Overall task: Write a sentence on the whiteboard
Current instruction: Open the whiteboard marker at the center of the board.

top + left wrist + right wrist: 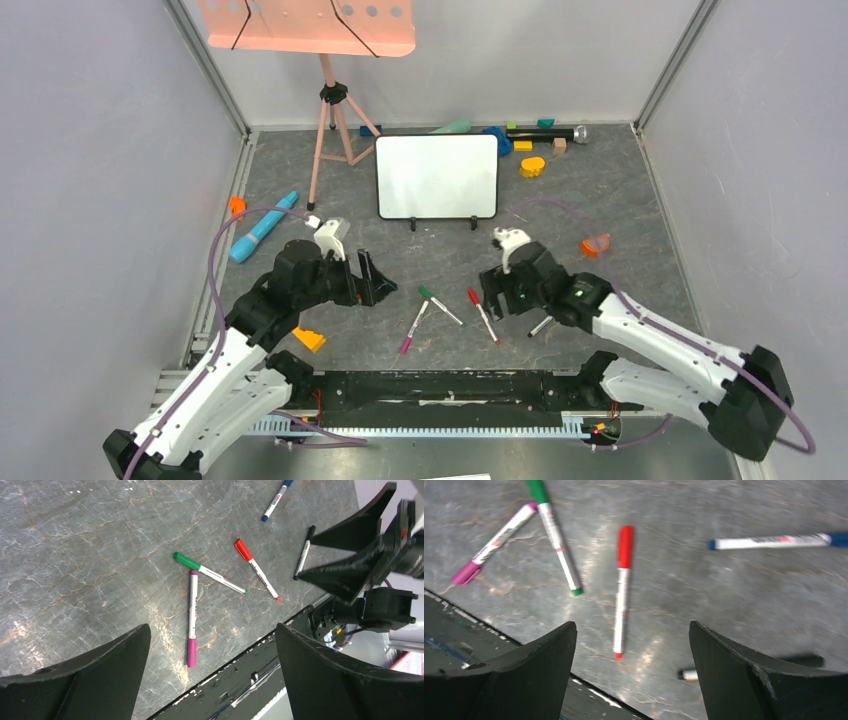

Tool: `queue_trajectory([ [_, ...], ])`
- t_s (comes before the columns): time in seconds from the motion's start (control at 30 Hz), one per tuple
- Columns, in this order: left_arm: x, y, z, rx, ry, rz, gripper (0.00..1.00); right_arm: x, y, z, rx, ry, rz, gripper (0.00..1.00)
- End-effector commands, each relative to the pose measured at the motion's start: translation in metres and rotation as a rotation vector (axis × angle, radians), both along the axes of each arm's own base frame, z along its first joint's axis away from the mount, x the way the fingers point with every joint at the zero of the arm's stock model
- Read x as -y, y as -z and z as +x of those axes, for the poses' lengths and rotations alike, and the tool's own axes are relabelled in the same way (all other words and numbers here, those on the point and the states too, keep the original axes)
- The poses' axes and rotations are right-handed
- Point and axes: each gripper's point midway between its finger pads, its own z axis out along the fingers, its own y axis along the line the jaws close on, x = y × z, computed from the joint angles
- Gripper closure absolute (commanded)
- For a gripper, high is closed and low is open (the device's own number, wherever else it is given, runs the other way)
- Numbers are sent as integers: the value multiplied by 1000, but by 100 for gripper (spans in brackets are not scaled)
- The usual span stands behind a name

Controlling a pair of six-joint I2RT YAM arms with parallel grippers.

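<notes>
The whiteboard (437, 176) stands on its two black feet at the back middle of the table, and its face is blank: no sentence shows on it. In front of it lie a green marker (440, 306) (210, 573), a purple one (414, 328) (192, 617), a red one (484, 316) (622, 587) and a black one (541, 326). A blue marker (774, 541) (276, 500) lies further right. My left gripper (378, 283) (212, 630) hangs open left of the markers, holding nothing. My right gripper (495, 297) (632, 625) is open just above the red marker's tail end, not touching it.
A salmon-pink perforated tray (310, 25) on a tripod stands at the back left. A teal-blue tube (262, 228) and an orange wedge (309, 339) lie on the left. Small coloured toys (532, 166) sit behind the board, and an orange piece (596, 244) on the right. A black rail (450, 385) runs along the near edge.
</notes>
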Motion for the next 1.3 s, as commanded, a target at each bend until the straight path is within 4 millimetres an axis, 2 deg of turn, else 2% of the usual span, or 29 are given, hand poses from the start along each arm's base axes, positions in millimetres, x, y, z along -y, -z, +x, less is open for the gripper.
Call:
queue_trajectory([
  [0.0, -9, -1, 7, 57, -28, 43, 0, -63, -23, 1, 97, -50, 101, 15],
  [0.1, -16, -1, 10, 66, -70, 59, 0, -102, -18, -11, 106, -140, 56, 15],
  [0.17, -18, -1, 11, 69, -88, 56, 0, -121, -18, -15, 109, -188, 0, 15],
  [0.3, -20, -4, 9, 80, -93, 52, 0, -147, -5, -21, 110, -273, -108, 22],
  [0.4, -24, -7, 9, 96, -110, 54, 0, -156, 8, -24, 90, -312, -122, 28],
  [0.47, -26, -8, 9, 103, -125, 50, 0, -156, 16, -24, 75, -308, -140, 32],
  [0.53, -28, -9, 8, 105, -138, 39, 0, -155, 23, -23, 53, -291, -176, 40],
  [0.67, -26, -10, 8, 113, -133, 32, 0, -146, 34, -18, 41, -246, -231, 41],
  [0.97, -26, -6, 7, 91, -136, 42, 0, -117, 52, -7, -45, -233, -204, 42],
  [1.1, -25, -5, 8, 81, -140, 43, 0, -109, 64, -8, -68, -255, -248, 48],
  [1.2, -25, -4, 8, 78, -139, 48, 0, -103, 76, -9, -79, -256, -277, 55],
  [1.27, -26, -4, 8, 78, -141, 50, 0, -102, 83, -13, -94, -259, -276, 70],
])
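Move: The green marker's middle lies about 15 cm left of the right hand, some 4 cm ahead and 10 cm below, cap end pointing forward-left. On the same level, the red marker lies about 6 cm left and 2 cm ahead; the purple one some 21 cm left, straight across; the black one about 8 cm right, also straight across. From the left hand, the green marker is about 12 cm right, 5 cm ahead and 18 cm below. The green marker's uncapped end is what the right hand comes down to: it sweeps about 15 cm left and slightly back, across the red marker, then sinks some 6 cm while working back 5 cm to the right and a little forward. Its wrist rolls left side down and turns slightly counter-clockwise, the fingers narrowing to under half open, not yet shut. The empty left hand eases 2–3 cm left, staying open. ##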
